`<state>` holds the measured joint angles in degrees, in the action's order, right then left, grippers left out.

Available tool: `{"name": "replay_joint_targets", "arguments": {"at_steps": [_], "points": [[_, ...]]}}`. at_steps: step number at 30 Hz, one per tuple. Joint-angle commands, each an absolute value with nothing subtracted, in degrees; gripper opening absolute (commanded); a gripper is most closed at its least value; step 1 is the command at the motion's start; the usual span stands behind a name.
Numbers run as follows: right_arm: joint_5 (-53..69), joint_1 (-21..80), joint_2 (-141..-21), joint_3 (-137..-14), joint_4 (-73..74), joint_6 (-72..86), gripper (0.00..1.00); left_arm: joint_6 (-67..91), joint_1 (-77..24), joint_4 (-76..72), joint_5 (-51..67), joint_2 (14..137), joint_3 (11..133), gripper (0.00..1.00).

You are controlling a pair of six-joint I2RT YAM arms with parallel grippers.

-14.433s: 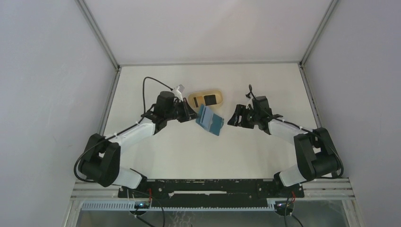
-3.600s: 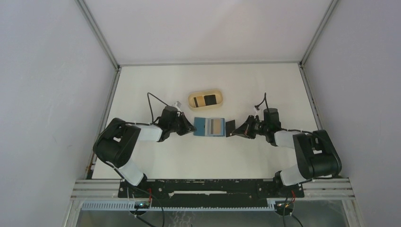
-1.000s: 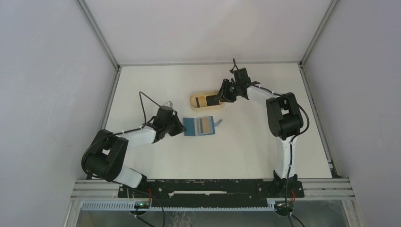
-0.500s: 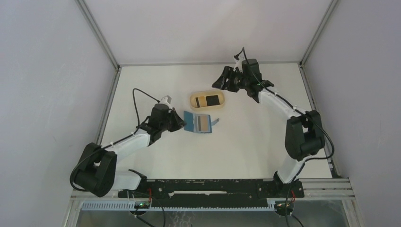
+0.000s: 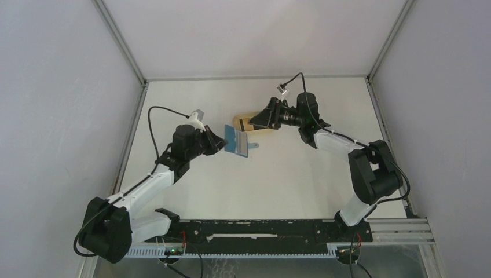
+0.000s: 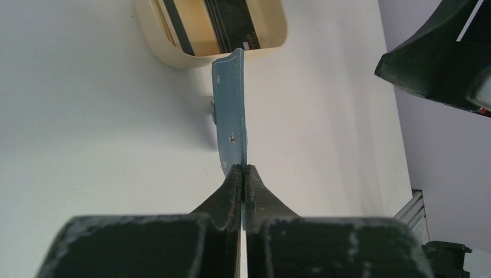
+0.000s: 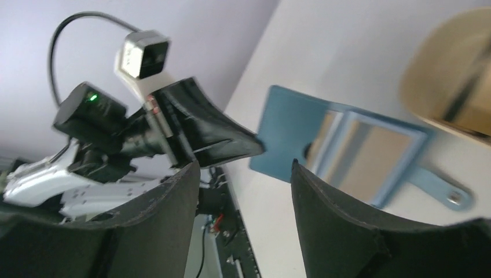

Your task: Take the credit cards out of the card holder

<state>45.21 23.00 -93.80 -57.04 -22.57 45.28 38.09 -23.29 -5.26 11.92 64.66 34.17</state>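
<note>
My left gripper [image 5: 222, 142] is shut on the left edge of the teal-blue card holder [image 5: 238, 142] and holds it tilted above the table. The left wrist view shows the holder [image 6: 231, 104] edge-on, pinched between the jaws of that gripper [image 6: 244, 171]. My right gripper [image 5: 255, 121] stands open and empty, above the tan tray and pointing at the holder. From the right wrist, the holder [image 7: 289, 127] hangs open with a tan face in its inner pocket and its tab [image 7: 449, 196] hanging down. A black credit card [image 6: 234, 23] lies in the tray beside a striped one [image 6: 188, 26].
The tan rounded tray [image 5: 237, 122] stands on the table just behind the holder and is partly hidden by the right gripper; its rim [image 6: 168, 55] shows in the left wrist view. The table's side rails and the enclosure walls ring the workspace.
The left arm has lifted the holder a little higher and tipped it further. The right gripper has opened wider, left the tray and swung round to face the holder.
</note>
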Motion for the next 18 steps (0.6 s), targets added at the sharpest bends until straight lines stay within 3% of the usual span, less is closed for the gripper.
{"name": "replay_joint_targets", "arguments": {"at_steps": [1, 18], "points": [[53.7, 25.9, -96.1, -58.0, -41.7, 55.1, 0.67, 38.1, -22.0, -10.0, 16.0, 61.7, 34.9, 0.00], [53.4, 27.4, -103.4, -58.0, -53.4, 62.1, 0.64, 57.6, -15.2, -38.2, 35.6, 65.2, 32.0, 0.00]]}}
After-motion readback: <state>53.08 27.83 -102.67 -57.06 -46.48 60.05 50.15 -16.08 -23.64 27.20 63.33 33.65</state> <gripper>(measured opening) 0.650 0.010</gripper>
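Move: Ahead, right and above the left hand, which still grips the open card holder by its left edge, wait the right hand's open fingers: about 6 cm ahead, 10 cm right and 4 cm up. The holder's middle hangs 3 cm ahead, 4 cm right and 5 cm below the left hand; from the right hand it is some 6 cm left, 3 cm back, 9 cm below. The card tray lies 9 cm straight ahead of the right hand and 17 cm below. Lifting the card holder about 8 cm towards the right hand, the left keeps its pinch and rolls some 20 degrees, its left side dropping, while its fingers tip upward a little. The right hand swings about 5 cm left and somewhat back over the holder's pocket side, turns slightly counter-clockwise, then nearly halts with fingers still wide open, close to the card edge by the fold; contact can't be made out. ##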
